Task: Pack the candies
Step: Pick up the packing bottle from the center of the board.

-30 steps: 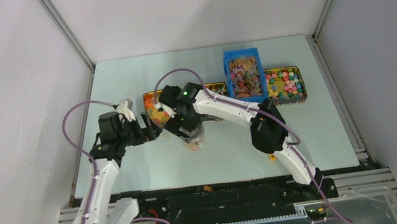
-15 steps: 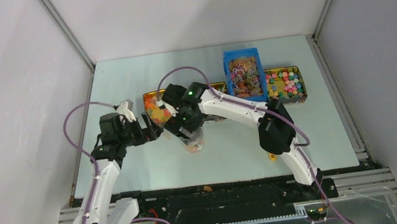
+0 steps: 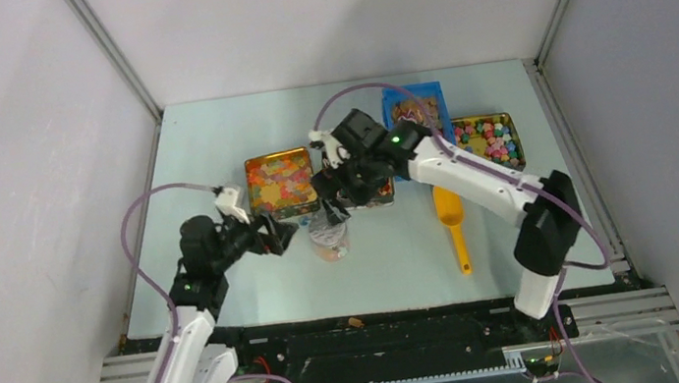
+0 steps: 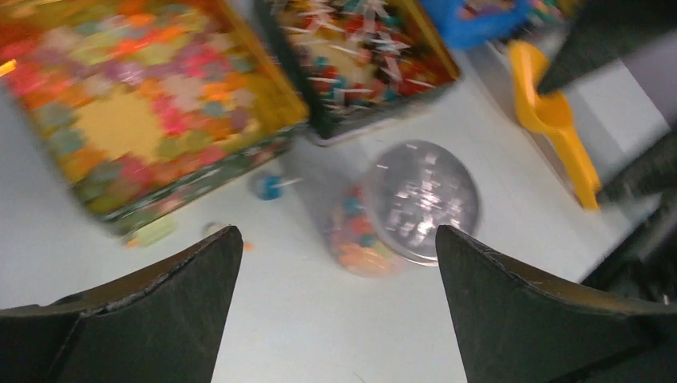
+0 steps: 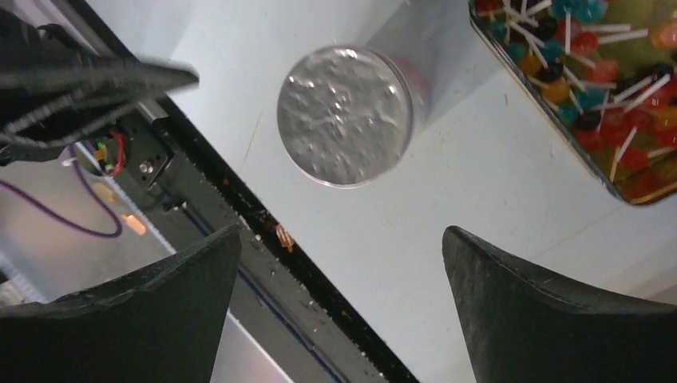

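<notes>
A clear jar of mixed candies stands upright on the table with a round silver lid on top. My left gripper hangs open just left of the jar, apart from it, with nothing between its fingers. My right gripper is open above and behind the jar and holds nothing. More candies fill the containers behind: sugary jellies in a tin, lollipops in a second tin, wrapped pieces in a blue bin and coloured pieces in a far-right tin.
An orange scoop lies on the table right of the jar. A few loose candies lie in front of the jelly tin. The table's near edge and black rail run close to the jar.
The right gripper has drawn away from the jar: the right arm swung back and to the right, uncovering the scoop, while the left gripper stayed just left of the jar. The lidded jar stands free.
</notes>
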Controlling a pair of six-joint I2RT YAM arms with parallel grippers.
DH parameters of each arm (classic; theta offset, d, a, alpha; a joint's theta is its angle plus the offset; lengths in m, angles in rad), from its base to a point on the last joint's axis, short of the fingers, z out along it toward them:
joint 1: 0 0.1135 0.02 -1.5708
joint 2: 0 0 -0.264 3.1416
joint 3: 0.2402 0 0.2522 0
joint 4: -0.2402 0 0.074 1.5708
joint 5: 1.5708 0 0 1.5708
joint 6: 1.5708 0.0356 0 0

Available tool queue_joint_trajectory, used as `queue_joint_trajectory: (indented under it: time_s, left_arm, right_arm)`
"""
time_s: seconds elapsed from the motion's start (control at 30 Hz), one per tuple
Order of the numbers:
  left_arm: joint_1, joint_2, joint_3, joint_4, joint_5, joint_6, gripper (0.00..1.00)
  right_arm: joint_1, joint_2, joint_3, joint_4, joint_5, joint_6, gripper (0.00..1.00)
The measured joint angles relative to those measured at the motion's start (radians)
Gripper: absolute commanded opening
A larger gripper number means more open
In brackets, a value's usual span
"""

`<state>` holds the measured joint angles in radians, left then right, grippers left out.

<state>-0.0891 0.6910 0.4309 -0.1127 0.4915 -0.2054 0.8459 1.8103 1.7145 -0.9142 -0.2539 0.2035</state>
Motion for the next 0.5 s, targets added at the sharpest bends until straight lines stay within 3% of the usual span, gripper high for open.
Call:
queue_joint_trajectory:
  time_s: [0.23, 0.5]
  left_arm:
    - [-0.32, -0.127, -0.141, 0.154, -0.054, 0.111, 0.98]
    - [-0.584, -0.179, -0.338, 0.358, -0.378, 0.126, 0.98]
  right_arm:
    - [-0.155, -0.18, -0.263, 0.126, -0.127, 0.06, 1.0]
    - [-0.225, -0.223, -0.355, 0.149, -0.169, 0.07, 1.0]
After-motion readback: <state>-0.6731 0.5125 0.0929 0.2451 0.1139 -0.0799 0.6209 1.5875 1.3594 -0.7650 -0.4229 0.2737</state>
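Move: The packing bottle, lid on, stands about 10 cm to the left hand's right and 3 cm ahead, its middle some 10 cm lower. The gummy tin lies about 14 cm farther out than the bottle and 8 cm to its left; the lollipop tin lies about 14 cm farther out and 7 cm to its right. From the right hand, the bottle is about 3 cm left, 1 cm ahead and 13 cm below. Heading for the near side of the packing bottle, the open left hand sweeps some 8 cm right and 5 cm back, then sinks about 4 cm as that sweep dies out. Its fingers swing clockwise and tip up nearer to level, some 15 degrees each. The right hand, also open and empty, clears off about 7 cm to the right, turning slightly clockwise; neither touches anything. ##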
